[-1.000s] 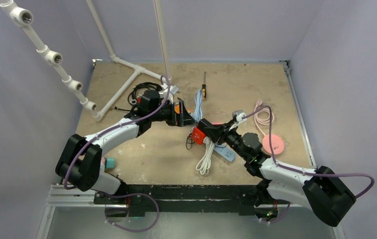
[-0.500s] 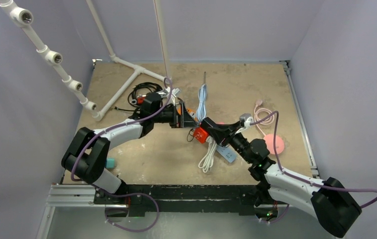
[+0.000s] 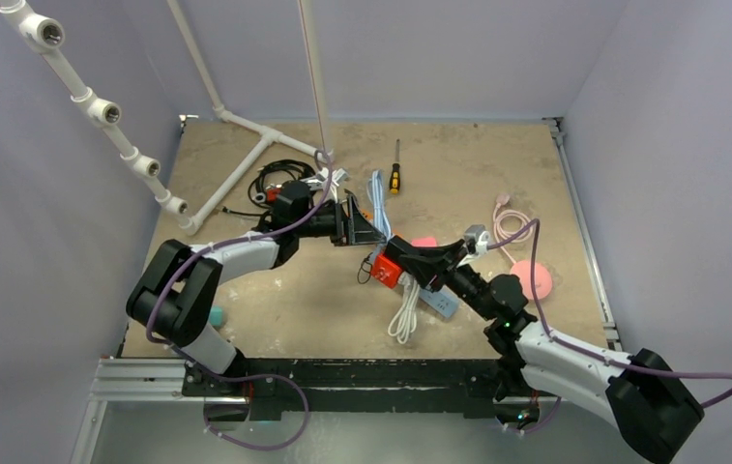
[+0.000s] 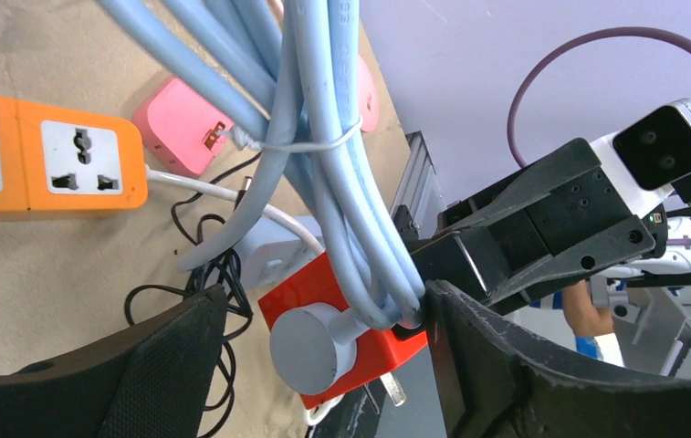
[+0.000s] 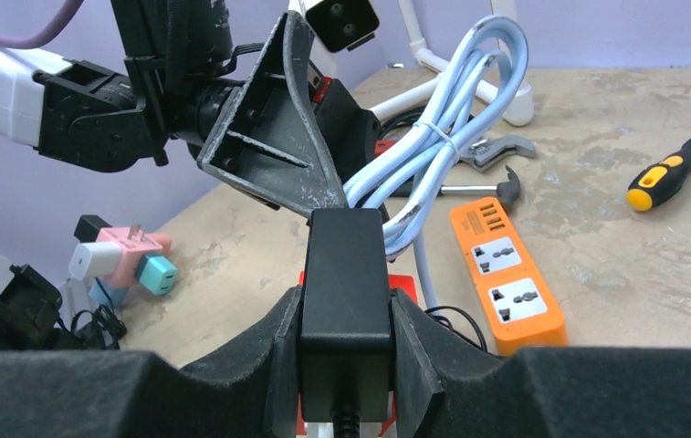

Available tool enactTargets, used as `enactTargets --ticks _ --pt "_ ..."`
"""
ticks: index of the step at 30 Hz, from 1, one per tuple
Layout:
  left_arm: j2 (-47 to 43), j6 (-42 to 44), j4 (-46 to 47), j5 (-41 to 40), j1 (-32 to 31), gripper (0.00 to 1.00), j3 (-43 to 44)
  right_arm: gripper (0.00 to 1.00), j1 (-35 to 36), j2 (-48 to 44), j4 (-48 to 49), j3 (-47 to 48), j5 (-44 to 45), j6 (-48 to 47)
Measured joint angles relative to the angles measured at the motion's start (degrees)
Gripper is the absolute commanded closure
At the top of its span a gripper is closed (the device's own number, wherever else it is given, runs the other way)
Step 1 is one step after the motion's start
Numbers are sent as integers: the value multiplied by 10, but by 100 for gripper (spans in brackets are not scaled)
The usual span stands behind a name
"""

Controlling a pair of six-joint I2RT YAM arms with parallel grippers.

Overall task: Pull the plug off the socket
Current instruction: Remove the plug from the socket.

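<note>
A red socket block hangs above the table's middle. A grey round plug sits in it, and its light-blue cable bundle rises away from it. My right gripper is shut on a black block fixed to the back of the red socket. My left gripper is open. Its fingers stand on either side of the grey plug, with a gap on the left and the right pad close to the cable. In the top view the left gripper meets the right gripper.
An orange power strip lies on the table under the cable. A pink charger, thin black wires and a coiled white cable lie nearby. Further off are a screwdriver, white pipes and a pink disc.
My left gripper has come in around the grey plug and its jaws have narrowed. The right arm lifted the red socket slightly, and the blue cable moved with it.
</note>
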Motion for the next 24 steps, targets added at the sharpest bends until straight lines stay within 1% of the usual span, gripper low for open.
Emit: enactTargets --ticks 7,8,9,11,13,15,17,18,19,20,24 --pt "15 -13 13 3 -1 26 -1 100 2 17 3 0 -19 -1" --pt "15 -13 14 3 -1 27 -1 100 5 20 7 0 -19 -3" --pt "15 -14 14 3 -2 30 -1 100 7 22 9 0 -19 -5" --pt "21 -15 19 3 -4 40 -1 100 11 28 14 0 -19 -9" --pt "29 -18 24 6 -8 55 -1 100 17 36 16 0 -14 -18" --pt "37 -22 29 8 -15 72 -1 100 29 47 14 1 -3 -26" --pt "42 -26 28 10 -19 95 -1 100 48 60 7 6 14 -37" --pt "42 -27 24 10 -19 100 -1 100 55 65 1 10 24 -43" --pt "42 -24 22 10 -19 100 -1 100 61 73 -10 17 36 -47" --pt "40 -13 19 4 -19 100 -1 94 64 81 -16 24 45 -49" --pt "26 28 -34 -28 -16 100 2 60 69 111 -47 55 52 -46"
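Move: The looped blue cable hangs between the open left fingers; its lower end by the plug is about 4 cm to the left hand's right, 1 cm back and 1 cm up. The red socket lies about 5 cm back, 4 cm right and 3 cm below that hand, the orange power strip 8 cm ahead and 14 cm down. From the right hand, holding the socket by its black block, the left fingertips are about 5 cm ahead and 7 cm left, roughly level. Bring the right hand down about 4 cm and left 3 cm, keeping its hold on the black block and tipping its left side down some 10 degrees, so the red socket comes in to the left hand. Meanwhile sink the left gripper about 3 cm, then shut its wide-open fingers, pinching the blue cable close to the plug. ##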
